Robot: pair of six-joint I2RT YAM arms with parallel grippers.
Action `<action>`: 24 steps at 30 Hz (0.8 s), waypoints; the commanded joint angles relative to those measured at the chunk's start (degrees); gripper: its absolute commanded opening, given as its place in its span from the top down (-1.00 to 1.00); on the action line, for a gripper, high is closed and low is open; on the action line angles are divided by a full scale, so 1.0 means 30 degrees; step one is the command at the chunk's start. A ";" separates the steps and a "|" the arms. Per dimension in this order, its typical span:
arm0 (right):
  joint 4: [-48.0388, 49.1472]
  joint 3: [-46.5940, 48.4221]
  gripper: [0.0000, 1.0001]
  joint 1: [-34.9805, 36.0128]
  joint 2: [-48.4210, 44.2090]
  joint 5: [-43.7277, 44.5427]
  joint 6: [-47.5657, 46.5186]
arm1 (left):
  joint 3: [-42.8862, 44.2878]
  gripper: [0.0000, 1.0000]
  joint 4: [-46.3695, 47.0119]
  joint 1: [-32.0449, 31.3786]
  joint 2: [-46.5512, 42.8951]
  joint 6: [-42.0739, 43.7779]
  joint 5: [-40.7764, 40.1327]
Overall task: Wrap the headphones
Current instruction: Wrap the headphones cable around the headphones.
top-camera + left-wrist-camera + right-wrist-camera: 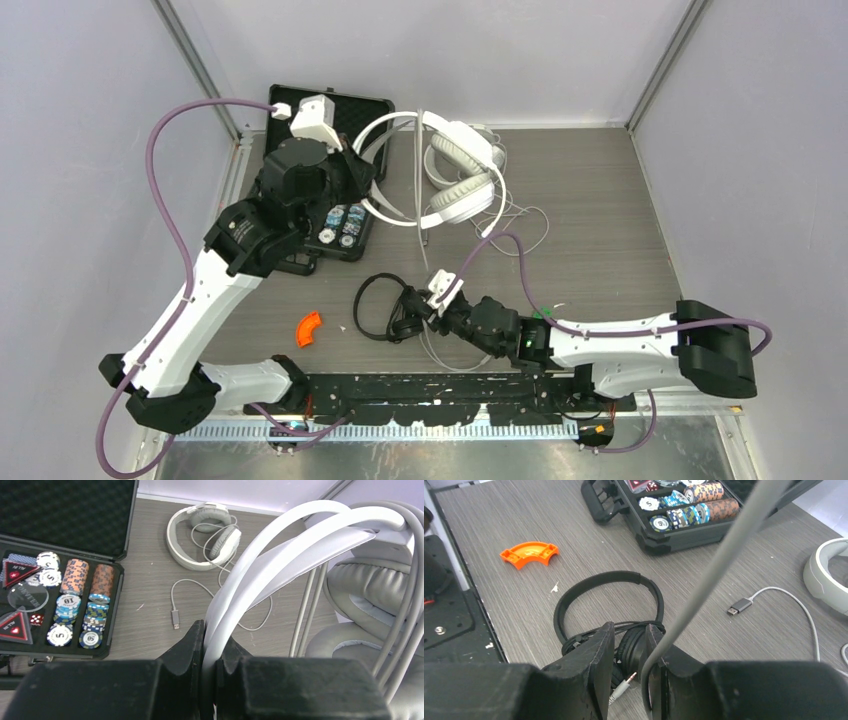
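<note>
My left gripper (pixel 210 635) is shut on the headband of a white padded pair of headphones (pixel 280 545), holding it up at the back of the table (pixel 462 165). Its pale cord (pixel 724 555) hangs down and runs between my right gripper's fingers, lying loosely against the right one. The right gripper (pixel 629 630) is open, with the cord's audio plug (pixel 624 685) in the gap. It hovers just over the slim black headphones (pixel 609 577), which lie on the table with their thin cord bundled at the ear cups. A second white pair (pixel 200 535) lies flat farther back.
An open black case of poker chips (pixel 117 605) sits at the back left. An orange curved piece (pixel 309 328) lies near the front left. A USB plug (pixel 175 618) on a pale cord lies loose on the table. Grey walls enclose the table.
</note>
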 commanded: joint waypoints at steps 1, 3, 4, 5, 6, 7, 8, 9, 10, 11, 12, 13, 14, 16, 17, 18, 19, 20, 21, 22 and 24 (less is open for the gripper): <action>0.3137 -0.0694 0.31 0.0115 0.0457 0.0935 -0.0575 | 0.1711 1.00 0.2616 0.0055 -0.0218 -0.1311 0.0525; 0.3486 -0.1102 0.32 0.0115 0.0685 0.0996 -0.0497 | 0.1945 1.00 0.2582 0.0055 -0.0171 -0.1340 0.0598; 0.3756 -0.1353 0.32 0.0115 0.0754 0.1046 -0.0377 | 0.2048 1.00 0.2572 0.0055 -0.0158 -0.1391 0.0663; 0.4027 -0.1663 0.32 0.0093 0.0851 0.1034 -0.0270 | 0.2137 1.00 0.2574 0.0055 -0.0130 -0.1467 0.0736; 0.4354 -0.1965 0.31 0.0112 0.0976 0.1036 -0.0140 | 0.2204 1.00 0.2574 0.0055 -0.0112 -0.1528 0.0822; 0.4703 -0.2252 0.32 0.0115 0.1102 0.1149 0.0005 | 0.2241 1.00 0.2596 0.0055 -0.0099 -0.1587 0.0950; 0.5050 -0.2669 0.32 0.0101 0.1250 0.1256 0.0191 | 0.2246 1.00 0.2566 0.0055 -0.0097 -0.1668 0.1069; 0.5398 -0.2988 0.32 0.0111 0.1367 0.1291 0.0328 | 0.2254 1.00 0.2551 0.0048 -0.0097 -0.1776 0.1208; 0.5749 -0.3306 0.31 0.0115 0.1517 0.1398 0.0433 | 0.2273 1.00 0.2494 0.0054 -0.0097 -0.1893 0.1354; 0.6104 -0.3588 0.31 0.0108 0.1690 0.1521 0.0523 | 0.2275 1.00 0.2458 0.0055 -0.0125 -0.2013 0.1500; 0.6412 -0.3813 0.31 0.0114 0.1883 0.1650 0.0626 | 0.2276 1.00 0.2450 0.0055 -0.0167 -0.2135 0.1647; 0.6718 -0.4050 0.31 0.0108 0.2131 0.1791 0.0727 | 0.2276 1.00 0.2474 0.0055 -0.0183 -0.2280 0.1797; 0.7109 -0.4256 0.31 0.0114 0.2446 0.1922 0.0809 | 0.2303 1.00 0.2521 0.0055 -0.0240 -0.2369 0.1956; 0.7531 -0.4534 0.31 0.0111 0.2793 0.2176 0.1094 | 0.2320 1.00 0.2599 0.0040 -0.0341 -0.2427 0.2047; 0.7693 -0.4631 0.31 0.0100 0.2970 0.2278 0.1301 | 0.2347 1.00 0.2610 0.0053 -0.0369 -0.2454 0.2052; 0.7830 -0.4717 0.32 0.0113 0.3113 0.2396 0.1393 | 0.2376 1.00 0.2608 0.0044 -0.0388 -0.2442 0.2053; 0.7961 -0.4808 0.32 0.0104 0.3237 0.2528 0.1401 | 0.2431 1.00 0.2589 0.0053 -0.0386 -0.2445 0.2027; 0.8068 -0.4883 0.33 0.0114 0.3333 0.2633 0.1750 | 0.2497 1.00 0.2532 0.0055 -0.0364 -0.2430 0.1998; 0.8185 -0.5001 0.33 0.0115 0.3403 0.2723 0.2079 | 0.2556 1.00 0.2492 0.0055 -0.0361 -0.2428 0.1995; 0.8371 -0.5151 0.33 0.0115 0.3438 0.2811 0.2355 | 0.2629 1.00 0.2439 0.0055 -0.0339 -0.2458 0.2056; 0.8740 -0.5467 0.38 0.0111 0.3475 0.3114 0.2855 | 0.2733 1.00 0.2370 0.0055 -0.0351 -0.2615 0.2318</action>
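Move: The white headphones, held by the headband in the left hand, have their middle about 11 cm to that hand's right and 2 cm ahead, level with it. From the right hand, with their cable between its fingers, they are some 14 cm ahead, 2 cm left and 23 cm up. The black headphones lie 2 cm ahead of the right hand, 8 cm left and 15 cm below. From the left hand, the chip case is 12 cm ahead, 17 cm left and 38 cm down. Down and somewhat to its right goes the right hand, about 10 cm lower, away from the white headphones and to the table just right of the black ones, drawing their cable down between its fingers, whose gap stays as it was. The left hand keeps its pinch on the headband and lifts it 2 to 3 cm, rolling its left side slightly down. ##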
